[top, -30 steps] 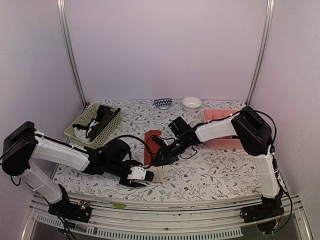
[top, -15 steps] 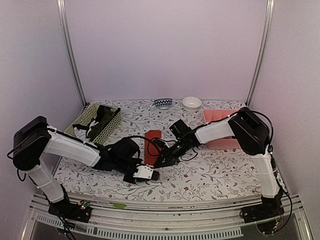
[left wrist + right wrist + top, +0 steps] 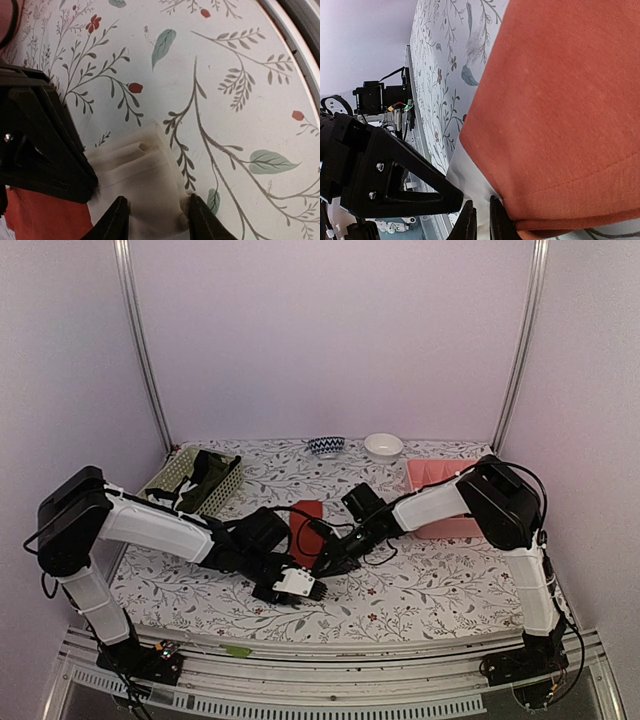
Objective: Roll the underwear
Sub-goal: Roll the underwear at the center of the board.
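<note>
The red-orange underwear lies flat mid-table, and fills the right wrist view. Its cream-white part points to the near edge. My left gripper is low at that end. In the left wrist view the left gripper stands open, its fingers astride the cream cloth and touching its sides. My right gripper comes in from the right. In its own view the right gripper is shut on the cream edge beside the red hem. The black underwear lies in the basket.
A pale green basket stands at the back left and a pink tray at the right. A patterned bowl and a white bowl sit at the back. The metal front rail runs close to the left gripper.
My left arm has edged right, keeping its gripper at the near end of the red-orange underwear. The right gripper has stayed at that end, barely shifting.
</note>
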Motion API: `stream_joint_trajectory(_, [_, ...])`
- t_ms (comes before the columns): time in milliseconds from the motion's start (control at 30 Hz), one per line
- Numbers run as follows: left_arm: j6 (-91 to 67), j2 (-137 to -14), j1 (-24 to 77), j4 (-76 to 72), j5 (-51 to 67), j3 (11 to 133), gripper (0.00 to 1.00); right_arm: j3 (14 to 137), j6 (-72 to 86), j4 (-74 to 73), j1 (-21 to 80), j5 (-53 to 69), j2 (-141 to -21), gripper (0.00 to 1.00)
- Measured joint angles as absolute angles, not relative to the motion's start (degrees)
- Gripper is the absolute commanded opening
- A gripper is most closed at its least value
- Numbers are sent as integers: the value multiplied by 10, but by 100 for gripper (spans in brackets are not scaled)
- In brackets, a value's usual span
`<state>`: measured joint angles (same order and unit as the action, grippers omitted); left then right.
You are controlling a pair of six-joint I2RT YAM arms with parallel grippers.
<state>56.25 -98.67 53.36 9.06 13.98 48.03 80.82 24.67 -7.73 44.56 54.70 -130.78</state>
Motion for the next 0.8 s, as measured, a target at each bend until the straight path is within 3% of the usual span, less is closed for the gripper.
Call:
stream_joint_trajectory(167, [569, -1001, 533, 116, 153, 497, 13, 801, 247, -69, 446, 546, -1305, 12])
stream_joint_trajectory(300, [573, -1013, 533, 139, 169, 510, 0, 788, 249, -62, 446, 544, -1299, 12])
stream_joint_trajectory(800, [587, -943, 532, 240, 238, 459, 0, 673, 272, -36, 469, 505, -1214, 18])
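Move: My open left fingers straddle the underwear's near edge; the middle of its white waistband lies some 2 cm ahead and 1 cm below, while the middle of the red body is about 14 cm ahead and 3 cm to the left. The table's near edge runs roughly 10 cm back, straight behind that hand. From my right hand, the waistband's middle is about 4 cm back and 2 cm left, and the red body's middle about 9 cm ahead and 3 cm left. I shut my left fingers on the near edge of the waistband while they settle about 1 cm back and down, then keep the pinch and draw back and leftward along the table, some 6 cm back in all, tipping about 15 degrees. My right hand, still nearly shut, slides about 4 cm back and 2 to 3 cm right, coming off the cloth's right edge. ##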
